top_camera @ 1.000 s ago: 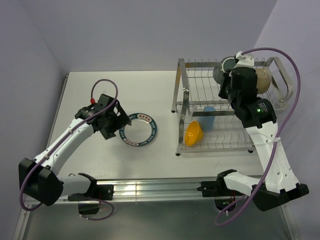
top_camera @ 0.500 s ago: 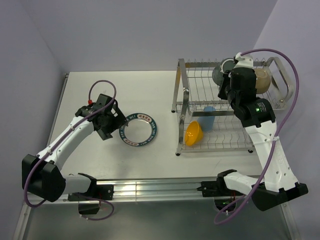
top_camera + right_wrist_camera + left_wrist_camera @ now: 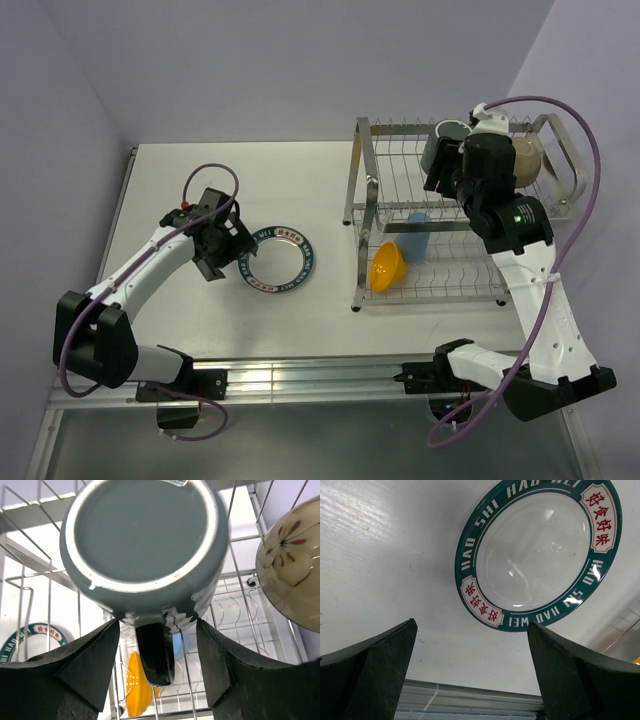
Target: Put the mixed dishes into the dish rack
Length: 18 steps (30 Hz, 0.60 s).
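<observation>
The white plate with the teal lettered rim (image 3: pixel 277 257) lies flat on the table, and it also shows in the left wrist view (image 3: pixel 540 555). My left gripper (image 3: pixel 225 245) is open and empty at the plate's left edge, its jaws wide apart (image 3: pixel 470 670). The dish rack (image 3: pixel 380 215) stands at the right. The dark mug (image 3: pixel 443 150) sits on its upper tier, base toward the right wrist camera (image 3: pixel 142 535). My right gripper (image 3: pixel 450 170) is open, its jaws straddling the mug's handle (image 3: pixel 156 652) without touching it. The clear glass is not visible.
The beige bowl (image 3: pixel 526 158) leans on the upper tier right of the mug (image 3: pixel 295 565). The light blue tumbler (image 3: pixel 418 236) and the small orange bowl (image 3: pixel 387 267) sit on the lower tier. A metal rail (image 3: pixel 320 378) runs along the table's near edge.
My left gripper has shifted slightly and turned beside the plate's left edge. The mug has tipped and moved a little left on the upper tier, with my right gripper opening wider in place.
</observation>
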Each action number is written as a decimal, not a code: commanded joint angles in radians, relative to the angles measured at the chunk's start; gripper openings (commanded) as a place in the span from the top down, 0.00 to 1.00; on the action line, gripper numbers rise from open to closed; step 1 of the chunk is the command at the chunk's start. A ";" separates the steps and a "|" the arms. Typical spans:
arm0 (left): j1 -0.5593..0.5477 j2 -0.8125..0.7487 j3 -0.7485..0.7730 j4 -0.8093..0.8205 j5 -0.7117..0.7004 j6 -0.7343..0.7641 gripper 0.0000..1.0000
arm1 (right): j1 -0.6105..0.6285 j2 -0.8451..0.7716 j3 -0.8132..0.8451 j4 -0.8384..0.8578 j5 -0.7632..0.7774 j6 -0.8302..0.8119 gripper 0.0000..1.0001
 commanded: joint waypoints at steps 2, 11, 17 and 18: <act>0.004 0.021 0.001 0.034 -0.003 0.026 0.01 | -0.008 -0.011 0.093 0.013 0.010 0.001 0.30; 0.004 0.058 -0.034 0.064 -0.025 0.046 0.01 | -0.005 -0.018 0.149 -0.009 0.016 0.019 0.30; 0.012 0.119 -0.043 0.089 -0.045 0.069 0.01 | -0.005 -0.047 0.231 -0.033 -0.029 0.055 0.29; 0.015 0.133 -0.046 0.095 -0.045 0.070 0.01 | -0.005 -0.048 0.249 -0.041 -0.042 0.068 0.29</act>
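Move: The gray mug I have already let go of sits in the top rack, its middle about 6 cm straight ahead of my right hand and level with it. The beige cup is some 13 cm to the right of the mug. The yellow bowl is roughly 26 cm below my right hand, 3 cm back and 5 cm left. The plate's middle lies about 9 cm right of my left hand, 2 cm ahead and 9 cm below; the rack's near-left foot is some 27 cm right, 8 cm back and 10 cm down. With the fingers already open round the mug's handle, I lift my right hand about 6 cm up and off it, easing back a little and tipping the fingertips up slightly. Meanwhile my left hand, still wide open, sinks some 4 cm beside the plate's left rim, faster towards the end and tilting slightly back towards me, with no touch yet. ##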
